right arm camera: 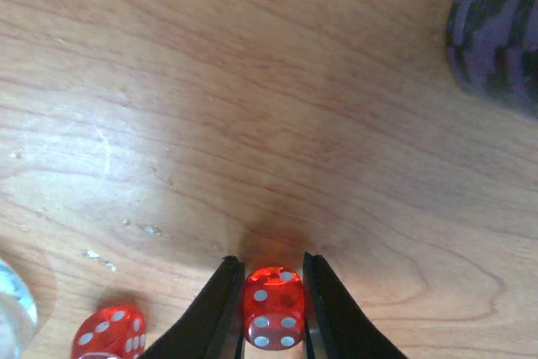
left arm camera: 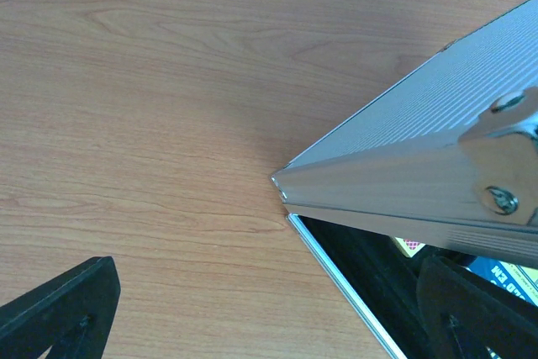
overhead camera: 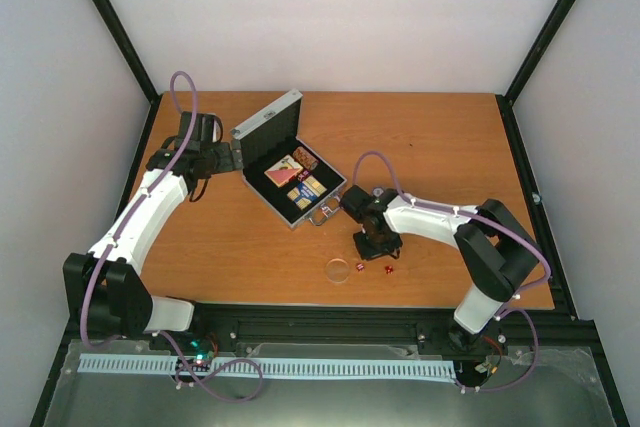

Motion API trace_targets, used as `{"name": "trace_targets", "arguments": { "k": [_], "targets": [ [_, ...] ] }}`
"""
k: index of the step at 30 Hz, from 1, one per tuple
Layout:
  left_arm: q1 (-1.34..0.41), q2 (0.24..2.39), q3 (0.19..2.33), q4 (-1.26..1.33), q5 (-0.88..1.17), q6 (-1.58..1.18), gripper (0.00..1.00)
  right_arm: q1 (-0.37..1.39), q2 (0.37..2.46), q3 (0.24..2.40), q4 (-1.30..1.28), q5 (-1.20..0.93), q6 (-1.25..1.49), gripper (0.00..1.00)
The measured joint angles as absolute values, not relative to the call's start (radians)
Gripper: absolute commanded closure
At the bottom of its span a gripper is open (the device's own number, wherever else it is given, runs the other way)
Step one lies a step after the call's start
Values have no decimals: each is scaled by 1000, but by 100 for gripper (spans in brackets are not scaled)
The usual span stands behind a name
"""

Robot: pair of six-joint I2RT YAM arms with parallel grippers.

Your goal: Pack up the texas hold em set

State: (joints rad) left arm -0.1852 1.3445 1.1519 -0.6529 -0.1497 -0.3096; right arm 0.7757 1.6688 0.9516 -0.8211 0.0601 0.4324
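Observation:
The silver case (overhead camera: pixel 290 172) stands open at mid-table, its lid (overhead camera: pixel 268 127) raised. Inside lie a red-white deck (overhead camera: pixel 283 173), a blue-yellow deck (overhead camera: pixel 312 187) and red-tan chips (overhead camera: pixel 305 157). My left gripper (overhead camera: pixel 222 157) is open at the lid's left corner. In the left wrist view the lid (left arm camera: pixel 420 157)'s corner juts in from the right, with bare table across much of the gap between the jaws (left arm camera: pixel 265 308) and one finger by the case's inside. My right gripper (right arm camera: pixel 273 279) is shut on a red die (right arm camera: pixel 273 307) just over the table. A second die (right arm camera: pixel 108 334) lies to its left.
The clear disc (overhead camera: pixel 338 270) lies on the table in front of the case, and its edge shows in the right wrist view (right arm camera: pixel 13 317). Two red dice (overhead camera: pixel 360 267) (overhead camera: pixel 388 269) show by the right gripper (overhead camera: pixel 375 250). A stack of purple and black chips stands at upper right in the right wrist view.

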Motion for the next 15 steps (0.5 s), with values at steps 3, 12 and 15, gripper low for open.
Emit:
{"name": "trace_targets", "arguments": {
  "k": [3,12,15],
  "targets": [
    [-185,1345,1152,-653,-150,-310,0,776,1670,994,-851,64,430,90],
    [-185,1345,1152,-653,-150,-310,0,776,1761,1373,-896,61,380,90],
    [-185,1345,1152,-653,-149,-310,0,775,1863,1517,-891,56,354,90]
  ]
}}
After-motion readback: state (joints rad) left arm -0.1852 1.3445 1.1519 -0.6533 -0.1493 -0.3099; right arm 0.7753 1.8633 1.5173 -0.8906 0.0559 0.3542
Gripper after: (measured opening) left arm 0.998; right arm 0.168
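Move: Ahead about 16 cm and some 16 cm to the left of the right hand, which already pinches a red die just above the table, the open case has its middle at nearly the same height. The case's handle is nearer, roughly 10 cm ahead and 10 cm left; the nearest chip stack stands about 8 cm ahead and 3 cm right, and a loose die lies 3 cm left and 2 cm back. From the left hand, the case lies some 15 cm right, about 2 cm back and 17 cm below. Lifting the pinched die off the table, the right hand gathers speed diagonally forward and left, some 15 cm across the table towards the open case, while climbing about 9 cm, the climb easing off near the handle. The fingers keep their hold, and the wrist tips roughly 20 degrees so the fingertips swing out forward and left. ##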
